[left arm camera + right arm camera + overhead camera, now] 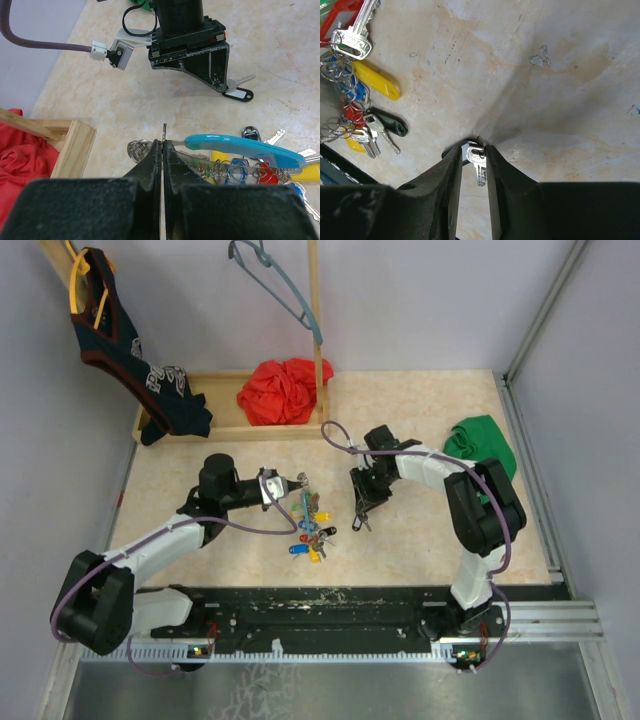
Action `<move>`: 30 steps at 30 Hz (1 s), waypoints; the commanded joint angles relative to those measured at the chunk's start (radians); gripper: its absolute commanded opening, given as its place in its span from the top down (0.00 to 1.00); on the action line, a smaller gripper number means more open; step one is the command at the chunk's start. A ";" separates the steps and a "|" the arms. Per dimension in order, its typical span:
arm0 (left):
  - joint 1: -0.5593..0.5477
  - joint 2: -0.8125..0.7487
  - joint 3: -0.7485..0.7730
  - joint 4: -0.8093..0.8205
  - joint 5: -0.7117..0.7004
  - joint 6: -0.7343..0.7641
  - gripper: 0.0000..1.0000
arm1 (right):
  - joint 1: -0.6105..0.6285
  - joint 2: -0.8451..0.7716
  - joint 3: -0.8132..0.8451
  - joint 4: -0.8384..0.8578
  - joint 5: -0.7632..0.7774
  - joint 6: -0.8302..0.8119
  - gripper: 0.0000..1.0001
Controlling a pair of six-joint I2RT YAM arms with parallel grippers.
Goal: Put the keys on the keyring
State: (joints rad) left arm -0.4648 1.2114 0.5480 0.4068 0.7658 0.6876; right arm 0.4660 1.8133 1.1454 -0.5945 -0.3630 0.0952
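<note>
The keyring is a grey hoop with a light-blue section (245,147). My left gripper (163,142) is shut on its thin wire, which pokes up between the pressed jaws. Beneath the hoop lies a bunch of keys (250,172) with yellow, blue and red heads, seen from above as a small pile (312,535). My right gripper (474,149) is down at the table to the right of that pile (362,512). Its fingers are closing on a silver key (479,169) with a black tag (465,154).
A wooden tray (225,430) at the back holds a red cloth (283,390). A green cloth (482,445) lies at the right. A dark garment (120,350) and a grey-blue hanger (280,285) hang above, beside a wooden post (316,310).
</note>
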 commanded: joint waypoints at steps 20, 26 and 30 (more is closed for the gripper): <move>-0.004 -0.012 0.006 0.030 0.016 -0.007 1.00 | -0.007 0.028 0.044 -0.006 -0.022 -0.029 0.84; -0.003 -0.012 0.006 0.031 0.018 -0.009 1.00 | -0.006 0.027 0.039 -0.005 -0.020 -0.034 0.91; -0.004 -0.012 0.007 0.032 0.019 -0.009 1.00 | -0.004 0.023 0.036 0.001 -0.009 -0.042 0.98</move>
State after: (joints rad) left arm -0.4648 1.2114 0.5480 0.4068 0.7666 0.6842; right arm 0.4660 1.8343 1.1469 -0.6025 -0.3843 0.0734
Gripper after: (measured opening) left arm 0.006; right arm 0.052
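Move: The loose key with its black tag lies almost under the right fingertips, its middle some 2 cm back, neither left nor right, and about 1 cm below, with its small ring standing up between the fingers. From that hand, the keyring's black tag is roughly 7 cm left and 5 cm back, and its yellow tag about 9 cm left and 2 cm back. From the left hand the loose key is about 13 cm right, 4 cm back and 15 cm below. Barely travelling, the right hand settles about half a centimetre back and half a centimetre down over the loose key, without turning. Its fingers, open about a quarter at the outset, close in steps until nearly shut, pinching the loose key's upright ring between the tips close above the table. ##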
